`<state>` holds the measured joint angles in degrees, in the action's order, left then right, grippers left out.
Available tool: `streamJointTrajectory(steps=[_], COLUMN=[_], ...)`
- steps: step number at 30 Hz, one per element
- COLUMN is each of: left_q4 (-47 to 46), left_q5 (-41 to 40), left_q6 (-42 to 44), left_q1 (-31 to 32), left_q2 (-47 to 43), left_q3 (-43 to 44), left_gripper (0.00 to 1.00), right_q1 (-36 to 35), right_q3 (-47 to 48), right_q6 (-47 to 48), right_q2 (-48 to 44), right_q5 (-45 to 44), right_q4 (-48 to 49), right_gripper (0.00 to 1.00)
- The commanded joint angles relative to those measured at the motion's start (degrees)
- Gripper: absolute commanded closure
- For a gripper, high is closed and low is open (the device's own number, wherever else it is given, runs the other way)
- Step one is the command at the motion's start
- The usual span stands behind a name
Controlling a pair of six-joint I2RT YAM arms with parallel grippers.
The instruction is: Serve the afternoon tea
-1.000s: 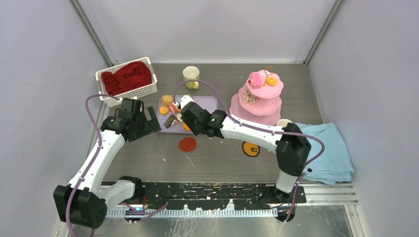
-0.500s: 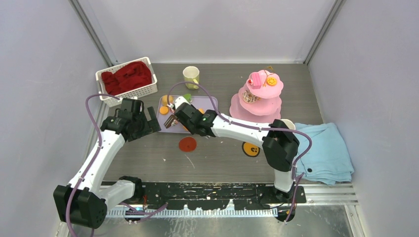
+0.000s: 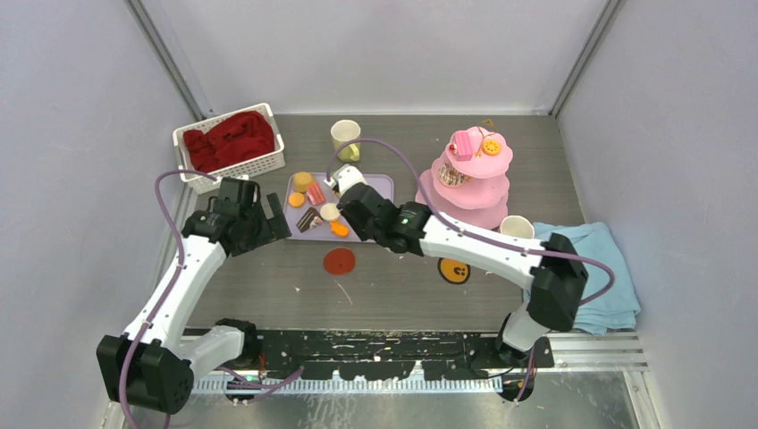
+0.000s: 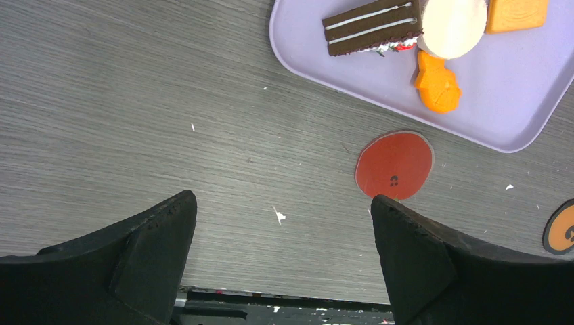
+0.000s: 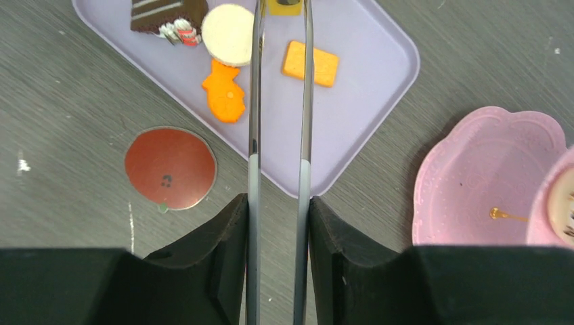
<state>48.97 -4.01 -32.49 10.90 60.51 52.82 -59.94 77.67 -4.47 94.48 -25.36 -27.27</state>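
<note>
A lilac tray (image 3: 375, 186) holds toy pastries: a chocolate cake slice (image 5: 159, 13), a cream round (image 5: 227, 26), an orange fish-shaped cookie (image 5: 223, 98) and an orange biscuit (image 5: 310, 63). My right gripper (image 5: 279, 200) is shut on grey metal tongs (image 5: 254, 101) reaching over the tray. A small yellow piece (image 5: 283, 5) sits between the tong tips at the frame's top edge. The pink three-tier stand (image 3: 469, 174) with sweets stands to the right. A yellow-green mug (image 3: 346, 138) stands behind the tray, and another mug (image 3: 516, 226) stands by the towel. My left gripper (image 4: 284, 223) hangs open over bare table.
A white basket of red cloth (image 3: 231, 143) sits back left. A red coaster (image 3: 339, 261) and an orange coaster (image 3: 454, 270) lie in front of the tray. A folded light-blue towel (image 3: 590, 277) lies at the right.
The right arm swung left over the tray, then drew back right, uncovering the pastries. The tongs have narrowed. The left arm has not moved.
</note>
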Motion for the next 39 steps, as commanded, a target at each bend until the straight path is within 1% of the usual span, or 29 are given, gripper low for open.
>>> streamJointTrajectory(steps=[1,4,10,16,22,29,32,37,39], left_q4=[-1.5,-1.4,-1.4,-1.4,-1.4,-1.4,-1.5,-1.4,-1.5], left_q5=[0.2,0.7,1.0,1.1,1.6,2.2,2.3,3.0,3.2], left_q6=[0.5,0.3,0.1,0.1,-0.2,-0.3,-0.3,-0.5,-0.6], left_q1=[0.1,0.2,0.1,0.2,0.2,0.2,0.2,0.1,0.1], left_q2=[-0.3,-0.1,-0.7,-1.0,-1.1,-0.8,-0.9,-0.9,-0.9], left_q3=[0.7,0.6,0.6,0.7,1.1,1.8,2.1,2.5,2.6], left_gripper=[0.01,0.0,0.0,0.0,0.0,0.0,0.0,0.0,0.0], right_q1=[-0.4,-0.4,-0.4,-0.4,-0.4,-0.4,-0.4,-0.4,-0.4], right_q3=[-1.9,-3.9,-5.9,-7.1,-8.9,-9.8,-9.8,-8.0,-7.2], right_q6=[-3.2,-4.0,-5.8,-8.1,-11.9,-19.6,-22.7,-25.8,-26.3], right_q2=[-9.1,-11.5,-13.5,-22.0,-33.0,-41.1,-45.1,-47.9,-48.7], right_q5=[-0.5,0.0,0.5,2.5,-3.2,-10.8,-12.3,-13.9,-14.2], right_q4=[4.0,4.3,3.1,-1.2,-10.6,-26.2,-30.1,-36.5,-37.6], right_gripper=[0.99,0.99,0.99,0.99,0.99,0.99,0.99,0.99,0.99])
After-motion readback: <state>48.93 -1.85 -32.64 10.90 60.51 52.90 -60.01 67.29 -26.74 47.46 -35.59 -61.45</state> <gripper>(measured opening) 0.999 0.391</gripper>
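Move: The right hand holds the tongs with the yellow cake gripped at their tips, over the tray. The pink tiered stand it is taken to is centred about 23 cm to the right and 9 cm ahead, its mid-height some 5 cm lower. The donut on its left side is about 19 cm right and 11 cm ahead; the smiley coaster is 21 cm right, 5 cm back and 16 cm down; the orange block is 9 cm straight ahead, 15 cm down. From the idle left hand, the stand is roughly 39 cm right and 10 cm ahead. Up off the tray first, then in a widening sweep right, the right arm carries the tongs and yellow cake to the stand's left side: about 21 cm right, 10 cm back and 10 cm up overall, with a small dip early on. The hand turns some 20 degrees clockwise and its left side lifts, while the fingers keep their grip on the tongs. ##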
